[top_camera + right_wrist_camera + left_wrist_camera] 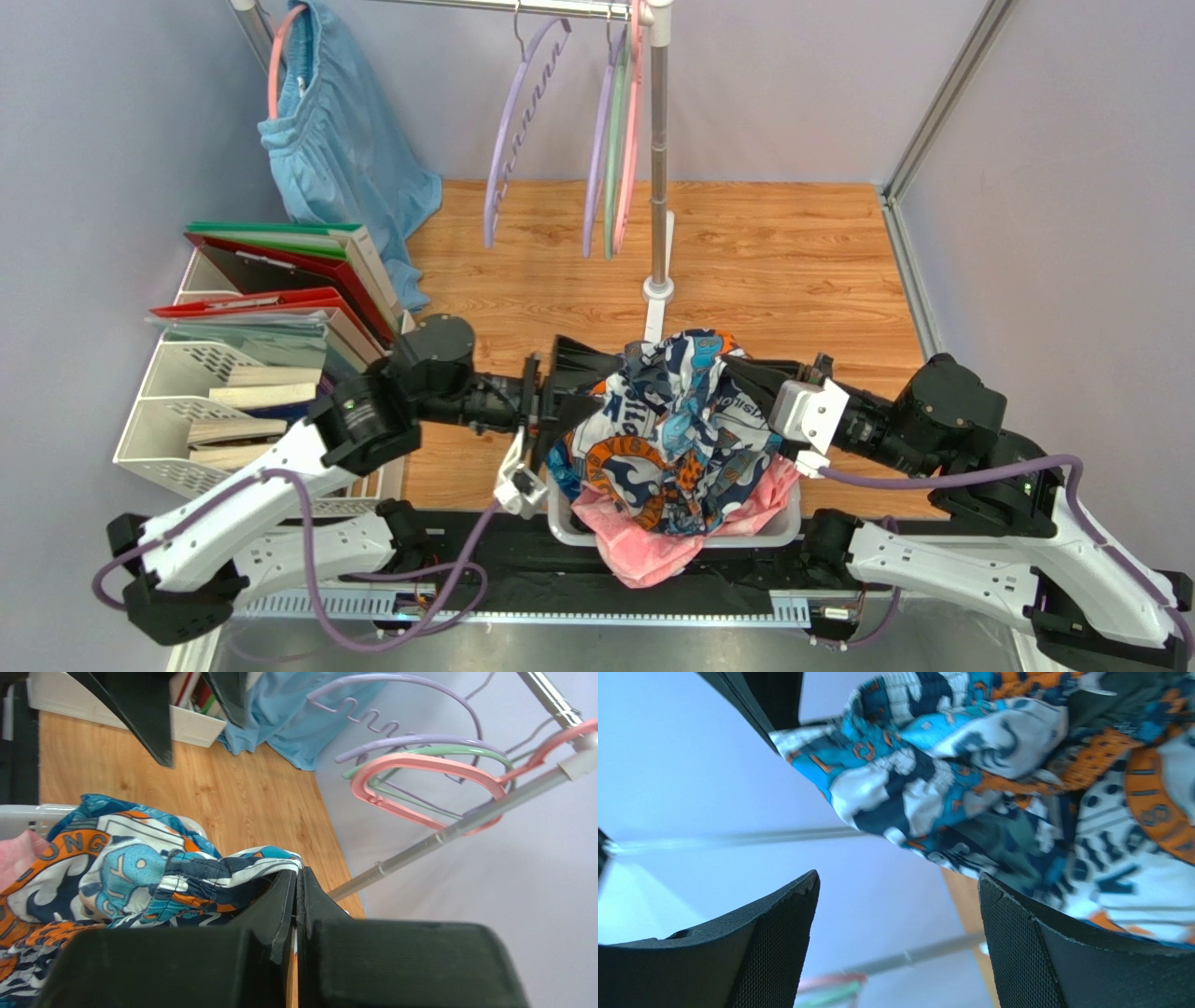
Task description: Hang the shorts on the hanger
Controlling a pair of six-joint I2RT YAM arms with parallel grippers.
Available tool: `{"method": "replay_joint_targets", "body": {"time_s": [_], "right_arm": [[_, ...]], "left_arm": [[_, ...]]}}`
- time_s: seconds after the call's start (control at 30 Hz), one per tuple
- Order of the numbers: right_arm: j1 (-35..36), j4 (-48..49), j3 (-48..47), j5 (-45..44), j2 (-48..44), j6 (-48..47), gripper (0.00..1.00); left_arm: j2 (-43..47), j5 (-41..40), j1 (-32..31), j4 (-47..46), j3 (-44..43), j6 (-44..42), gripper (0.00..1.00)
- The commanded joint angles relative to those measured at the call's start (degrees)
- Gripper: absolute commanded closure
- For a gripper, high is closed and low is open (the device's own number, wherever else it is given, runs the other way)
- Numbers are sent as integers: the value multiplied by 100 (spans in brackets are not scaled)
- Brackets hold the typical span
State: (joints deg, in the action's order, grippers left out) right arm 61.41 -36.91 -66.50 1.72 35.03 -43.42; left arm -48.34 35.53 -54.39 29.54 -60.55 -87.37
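The printed shorts [673, 420] are bunched in a heap above the basket, between my two grippers. My right gripper [769, 399] is shut on their right edge; in the right wrist view the jaws [297, 873] are pressed together with the fabric [175, 868] at their tip. My left gripper [561, 406] is open and empty at the heap's left side. In the left wrist view its fingers [898, 878] stand wide apart, with the shorts [990, 777] above and to the right. The lavender hanger [512, 133] hangs on the rail at the back and also shows in the right wrist view [421, 684].
A white basket [561, 528] under the heap holds a pink garment [638, 543]. Plain light-blue shorts [337, 140] hang on a pink hanger at back left. More hangers [617, 133] hang by the rail's pole [657, 182]. A white file rack [211, 406] stands at left.
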Motion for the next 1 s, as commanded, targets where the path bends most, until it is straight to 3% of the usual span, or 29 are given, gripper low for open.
{"method": "replay_joint_targets", "body": {"time_s": [0.0, 0.27, 0.53, 0.8, 0.87, 0.9, 0.97], "right_arm": [[-6, 43, 84, 803, 74, -105, 100], [-15, 447, 76, 1138, 312, 202, 100], [-15, 465, 172, 1744, 426, 238, 100], [-15, 272, 111, 2376, 786, -43, 100], [-6, 193, 111, 2465, 813, -123, 100], [-15, 192, 128, 2509, 839, -123, 100], [-15, 210, 137, 2535, 848, -158, 100]], "left_arm": [[-404, 173, -475, -1749, 88, -1229, 13], [-642, 595, -968, -1214, 360, -2871, 14], [-1037, 139, -1346, -283, 132, -4031, 21], [-1529, -635, -1504, -221, 17, -4560, 21], [-1521, -661, -1513, -221, 35, -4552, 29], [-1503, -661, -1530, -221, 61, -4517, 40], [-1459, -705, -1557, -229, 61, -4255, 52]]}}
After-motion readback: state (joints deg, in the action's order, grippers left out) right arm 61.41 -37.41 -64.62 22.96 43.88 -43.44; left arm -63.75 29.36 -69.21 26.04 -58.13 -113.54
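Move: Shut fingers of the right hand hold a corner of the patterned shorts up. From the left hand, the waistband edge it goes for is about 13 cm to the right, level ahead and some 2 cm below. The pink cloth lies about 6 cm right, 5 cm back and 20 cm down; the basket's middle is some 8 cm right, 3 cm ahead and 25 cm down. From the right hand, the left gripper is about 14 cm left, 2 cm back and 4 cm lower. Rightward first, then back and down, the left hand reaches about 8 cm across to the hanging waistband beside the right fingertips, turning some 20 degrees clockwise and rolling about its fingers; as it arrives, its open fingers start closing around the band. The right hand keeps its pinch and brings the shorts to meet it, about 6 cm left, sinking and drawing back, turning 20 degrees counter-clockwise. ##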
